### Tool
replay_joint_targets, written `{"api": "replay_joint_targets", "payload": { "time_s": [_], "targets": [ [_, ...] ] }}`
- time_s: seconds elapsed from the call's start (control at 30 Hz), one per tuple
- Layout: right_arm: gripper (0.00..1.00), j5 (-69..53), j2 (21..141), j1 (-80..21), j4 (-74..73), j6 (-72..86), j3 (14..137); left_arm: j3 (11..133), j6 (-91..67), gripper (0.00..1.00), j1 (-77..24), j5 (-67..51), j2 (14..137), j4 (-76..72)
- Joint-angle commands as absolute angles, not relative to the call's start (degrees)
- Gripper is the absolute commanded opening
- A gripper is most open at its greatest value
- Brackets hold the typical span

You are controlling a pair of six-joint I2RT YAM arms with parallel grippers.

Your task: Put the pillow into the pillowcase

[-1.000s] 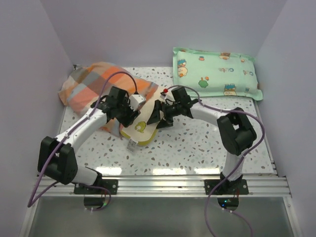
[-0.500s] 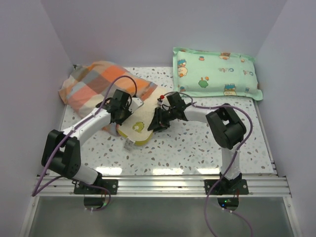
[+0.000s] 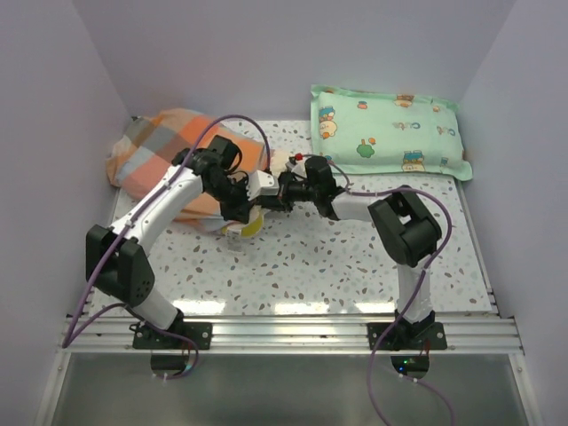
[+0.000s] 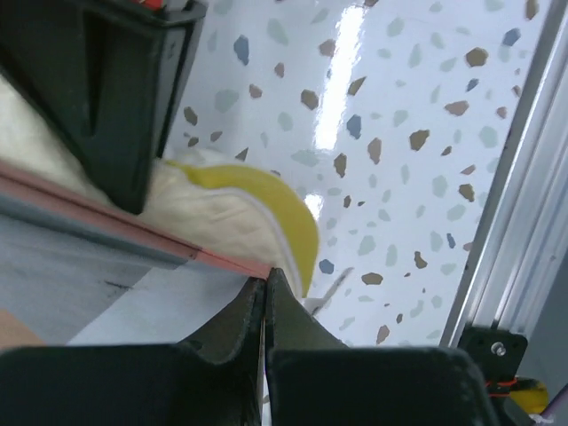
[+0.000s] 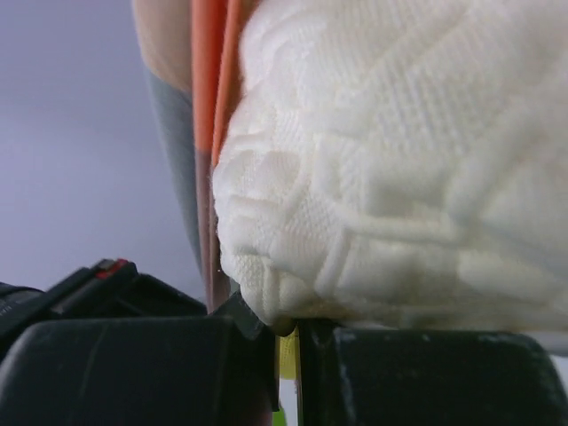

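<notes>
The plaid pillowcase [image 3: 160, 151] lies at the back left. The cream-yellow pillow is mostly inside it; only a yellow-edged corner [image 3: 251, 224] shows at the opening. My left gripper [image 3: 241, 209] is at the opening's near edge. In the left wrist view its jaws [image 4: 264, 282] are shut on the pillowcase's pink hem [image 4: 133, 244], with the pillow [image 4: 235, 213] just above. My right gripper [image 3: 277, 192] is shut on the pillow's edge; in the right wrist view [image 5: 289, 335] the quilted pillow [image 5: 399, 177] fills the frame beside an orange strip of pillowcase [image 5: 209, 98].
A mint-green cartoon-print pillow [image 3: 386, 129] lies at the back right against the wall. Lilac walls close in the back and both sides. An aluminium rail [image 3: 284, 330] runs along the near edge and also shows in the left wrist view [image 4: 524, 222].
Both grippers have moved left and back toward the pillowcase. The pillow has gone further inside, so less of it shows. The left arm has swung up around the opening.
</notes>
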State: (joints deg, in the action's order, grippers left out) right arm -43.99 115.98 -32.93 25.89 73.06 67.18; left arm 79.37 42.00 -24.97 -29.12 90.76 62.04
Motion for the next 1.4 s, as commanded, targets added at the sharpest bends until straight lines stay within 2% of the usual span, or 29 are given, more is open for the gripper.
{"api": "replay_joint_targets", "payload": {
  "time_s": [0.0, 0.1, 0.3, 0.47, 0.7, 0.83, 0.9, 0.93, 0.97, 1.03, 1.07, 1.13, 1.2, 1.27, 1.3, 1.33, 1.37],
  "targets": [
    [0.00, -32.11, 113.38, -32.08, 44.29, 89.62, 67.42, 86.03, 47.29, 0.00, -26.02, -50.77, 90.88, 75.50],
    [0.00, -28.40, 113.82, -31.91, 47.54, 93.33, 66.80, 89.90, 46.85, 0.00, -26.45, -56.15, 90.00, 75.50],
    [0.00, -24.88, 113.38, -29.00, 44.74, 92.91, 69.17, 94.57, 44.21, 0.00, -27.86, -57.21, 90.88, 75.41],
    [0.00, -25.66, 114.69, -35.93, 41.67, 87.02, 68.21, 96.68, 41.76, 0.00, -29.00, -58.27, 92.19, 73.22],
    [0.00, -27.94, 118.30, -39.99, 39.03, 77.63, 56.89, 91.77, 33.66, 0.00, -27.51, -58.97, 90.44, 58.20],
    [0.00, -32.51, 117.16, -39.64, 38.85, 72.87, 54.49, 87.03, 37.26, 0.00, -27.42, -56.26, 88.95, 60.03],
    [0.00, -38.63, 117.51, -39.99, 35.43, 67.62, 57.90, 85.26, 38.93, 0.05, -27.16, -53.71, 88.42, 60.55],
    [0.00, -40.15, 117.42, -39.90, 34.81, 66.28, 58.44, 83.77, 39.28, 0.12, -26.64, -52.83, 88.16, 60.64],
    [0.05, -41.47, 116.81, -39.82, 32.11, 64.70, 58.97, 83.24, 39.20, 0.31, -25.93, -51.69, 87.98, 60.73],
    [0.20, -45.69, 115.50, -39.73, 22.05, 57.16, 61.08, 82.62, 36.67, 0.48, -22.79, -51.50, 87.72, 60.03],
    [0.33, -45.96, 112.88, -39.55, 17.97, 50.95, 61.43, 82.88, 34.65, 0.53, -21.46, -50.81, 87.54, 59.25],
    [0.41, -44.05, 109.53, -38.06, 9.28, 43.46, 62.48, 85.07, 30.08, 0.62, -17.86, -50.45, 87.97, 56.00],
    [0.45, -41.76, 104.60, -36.22, -5.57, 31.68, 65.29, 87.70, 26.47, 0.71, -17.32, -45.55, 88.50, 50.30],
    [0.51, -39.56, 101.27, -33.24, -16.05, 25.17, 68.18, 88.68, 21.29, 0.74, -17.32, -35.90, 89.38, 42.42],
    [0.60, -38.68, 100.38, -32.00, -18.08, 24.18, 68.90, 89.38, 19.01, 0.74, -17.40, -32.03, 91.04, 40.01],
    [0.65, -37.45, 99.85, -30.51, -19.85, 23.73, 69.52, 89.82, 17.85, 0.74, -17.49, -24.25, 92.27, 37.55],
    [0.69, -36.83, 99.58, -27.71, -19.69, 23.82, 70.57, 92.00, 16.71, 0.74, -17.49, -21.39, 93.85, 34.05]
  ]
}}
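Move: The left gripper has the pillowcase's mouth rim pinched; the pillow's near corner, where the rim is to go, lies about 3 cm to its right, 2 cm back and 3 cm below, with the white tag roughly 6 cm straight back. From the right gripper, closed on the pillow's side, that rim is some 8 cm left and 2 cm back. The green pillow lies about 23 cm ahead of the right gripper and 32 cm to its right. Bring the left gripper up about 8 cm and 5 cm right, drawing the pinched rim over the pillow's near corner, then down and slightly back; open and reach 10 cm forward above the case. Meanwhile swing the right gripper and pillow forward and up, then back and down past the start, open to let go, and withdraw right and up. ##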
